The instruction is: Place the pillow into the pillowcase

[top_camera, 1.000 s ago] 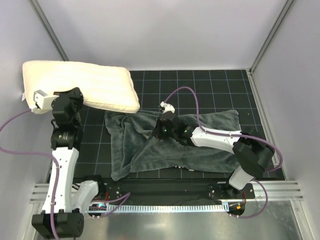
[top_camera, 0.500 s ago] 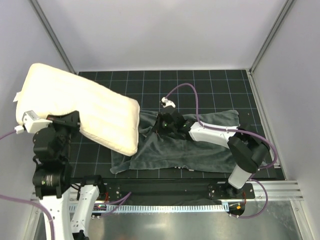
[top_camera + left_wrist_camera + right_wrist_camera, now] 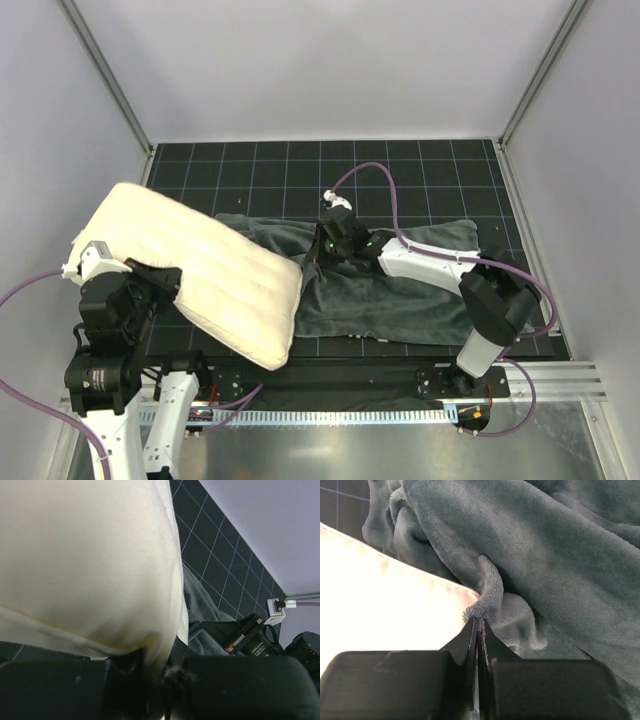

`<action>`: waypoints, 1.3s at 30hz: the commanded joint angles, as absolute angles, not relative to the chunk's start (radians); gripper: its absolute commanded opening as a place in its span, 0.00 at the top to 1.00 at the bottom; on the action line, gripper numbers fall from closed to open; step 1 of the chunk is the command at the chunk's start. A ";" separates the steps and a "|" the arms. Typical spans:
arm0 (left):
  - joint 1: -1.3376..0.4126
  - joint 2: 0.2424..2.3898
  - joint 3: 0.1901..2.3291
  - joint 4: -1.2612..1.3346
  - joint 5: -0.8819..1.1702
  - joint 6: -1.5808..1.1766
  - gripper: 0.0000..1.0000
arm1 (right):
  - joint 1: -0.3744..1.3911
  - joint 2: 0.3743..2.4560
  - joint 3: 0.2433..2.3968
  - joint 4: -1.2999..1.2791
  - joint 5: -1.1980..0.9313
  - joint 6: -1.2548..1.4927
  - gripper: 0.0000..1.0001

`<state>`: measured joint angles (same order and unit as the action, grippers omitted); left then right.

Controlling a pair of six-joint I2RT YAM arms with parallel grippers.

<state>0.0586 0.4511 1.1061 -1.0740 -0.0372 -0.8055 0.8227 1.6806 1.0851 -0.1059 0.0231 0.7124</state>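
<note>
The cream pillow [image 3: 200, 275] slants across the left of the table, its right end lying over the pillowcase's left edge. My left gripper [image 3: 150, 285] is shut on the pillow's near edge; in the left wrist view the pillow [image 3: 85, 565] fills the left half of the frame and its edge runs down between my jaws [image 3: 155, 667]. The dark grey pillowcase [image 3: 400, 290] lies spread on the mat. My right gripper [image 3: 322, 243] is shut on a pinched fold of the pillowcase near its left end, seen close in the right wrist view [image 3: 479, 622] with the plush fabric [image 3: 545, 555] and the pillow [image 3: 380, 615] beside it.
A black gridded mat [image 3: 400, 170] covers the table. White walls [image 3: 330, 60] stand at the back and both sides. A metal rail [image 3: 330, 380] runs along the near edge. Purple cables loop from the right arm [image 3: 365, 180].
My left arm has swung the pillow down and to the right, from the far left corner onto the pillowcase's left edge. My right gripper has kept hold of the pillowcase fold.
</note>
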 commanded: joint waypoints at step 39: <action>0.057 0.500 0.953 -0.396 -0.132 -0.821 1.00 | 0.942 1.529 1.115 -0.184 -0.124 0.658 0.96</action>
<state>0.0582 0.5400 0.9928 -0.7677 -0.1051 -0.7616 0.9371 1.5291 1.0992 -0.1905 -0.1150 0.6777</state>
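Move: The left hand holds the raised pillow by its near side, with the pillowcase's mouth edge about 13 cm ahead, 26 cm to its right and 20 cm below. The pillow's leading end slopes down to some 4 cm ahead, 20 cm right and 23 cm below that hand. From the right hand, which keeps the mouth edge pinched, the leading end is roughly 9 cm back, 6 cm left and 4 cm lower; the body of the pillowcase lies some 18 cm right, 4 cm back and 9 cm below. The right hand keeps its pinch on the pillowcase's mouth edge, lifts it about 6 cm, then draws it back some 7 cm and a little left over the pillow's leading end while turning about 15 degrees counter-clockwise. Meanwhile the left hand, still gripping the pillow high, eases back a centimetre and rolls its left side up slightly, then sinks a little and swings forward, ending about 6 cm farther out and a touch left, with its fingers tipping up a few degrees. ##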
